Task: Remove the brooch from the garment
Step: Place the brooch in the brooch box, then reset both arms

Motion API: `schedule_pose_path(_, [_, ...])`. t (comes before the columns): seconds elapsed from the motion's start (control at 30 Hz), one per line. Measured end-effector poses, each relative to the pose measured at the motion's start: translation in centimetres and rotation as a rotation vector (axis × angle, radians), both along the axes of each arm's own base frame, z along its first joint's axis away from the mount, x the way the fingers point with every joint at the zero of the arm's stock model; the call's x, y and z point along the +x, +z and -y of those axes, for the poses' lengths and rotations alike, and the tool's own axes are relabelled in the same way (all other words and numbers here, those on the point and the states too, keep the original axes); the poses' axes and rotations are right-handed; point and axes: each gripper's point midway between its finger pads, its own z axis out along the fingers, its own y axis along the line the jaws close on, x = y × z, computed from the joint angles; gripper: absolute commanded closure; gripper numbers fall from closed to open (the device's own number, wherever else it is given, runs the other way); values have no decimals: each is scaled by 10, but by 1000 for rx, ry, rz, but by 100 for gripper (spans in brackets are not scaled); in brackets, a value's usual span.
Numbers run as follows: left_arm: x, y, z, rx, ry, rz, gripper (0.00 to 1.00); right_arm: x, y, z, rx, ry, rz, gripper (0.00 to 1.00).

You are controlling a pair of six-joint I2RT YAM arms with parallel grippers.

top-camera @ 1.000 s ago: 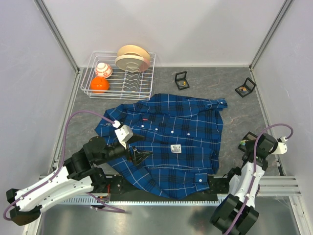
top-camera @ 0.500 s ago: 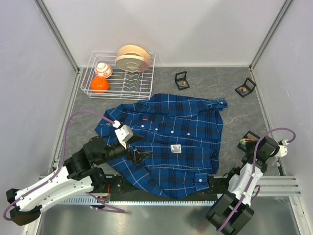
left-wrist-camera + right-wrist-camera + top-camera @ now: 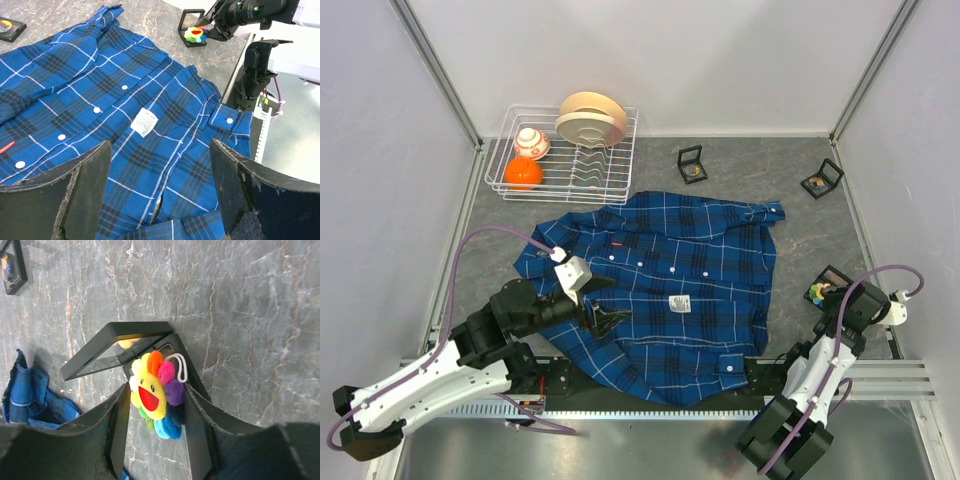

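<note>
The garment, a dark-blue plaid shirt, lies spread flat on the table, and it fills the left wrist view. The brooch, a rainbow plush flower with a smiling yellow face, is off the shirt. It rests on an open black box at the table's right side. My right gripper is open, one finger on each side of the brooch. My left gripper hovers wide open over the shirt's lower left part, holding nothing.
A white wire dish rack at the back left holds an orange bowl, a white-and-orange bowl and plates. Two more small open black boxes stand at the back right.
My right gripper's jaws have opened from shut, and its wrist has shifted a little toward the near right. The brooch now shows on the black box. The left arm has not moved.
</note>
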Motion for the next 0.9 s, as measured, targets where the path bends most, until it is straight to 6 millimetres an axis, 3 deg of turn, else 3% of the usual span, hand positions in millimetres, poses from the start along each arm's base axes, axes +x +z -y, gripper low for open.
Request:
schedule_pose_path(0.37, [-1, 3, -2, -13, -1, 8, 14, -22, 12, 10, -16, -82, -118, 29])
schedule_pose_path(0.4, [-1, 3, -2, -14, -2, 9, 13, -25, 14, 11, -18, -95, -135, 19])
schedule_pose_path(0.6, [-2, -2, -2, -6, -4, 3, 13, -36, 24, 13, -28, -141, -203, 2])
schedule_pose_path(0.7, [-1, -3, -2, -4, -2, 2, 13, -35, 43, 12, -49, -133, -222, 2])
schedule_pose_path(0.77, [-1, -4, -2, 2, 2, -1, 13, -28, 66, 7, -72, -100, -222, 2])
schedule_pose_path(0.9, [3, -10, -2, 21, 17, -11, 13, 8, 133, -13, -139, 56, -194, 2])
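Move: The brooch sits practically at the right hand's half-open fingertips, about 1 cm farther out and 1 cm to their right, 1 cm lower, resting over the open brooch box, whose middle is some 2 cm ahead, 1 cm to the hand's right and 2 cm below. A second box stands about 33 cm straight ahead of that hand; the garment's nearest edge is level with it, 16 cm left. From the left hand the brooch lies roughly 57 cm right, level, 21 cm below. Backing off first, the right hand eases about 3.5 cm towards its base and slightly right, rising a little, while its half-open fingers spread wide and leave the brooch on the box. It then lifts fast, some 11 cm more, swinging forward again and a little left over the box. Along the way the fingers tip down by around 10 degrees. ##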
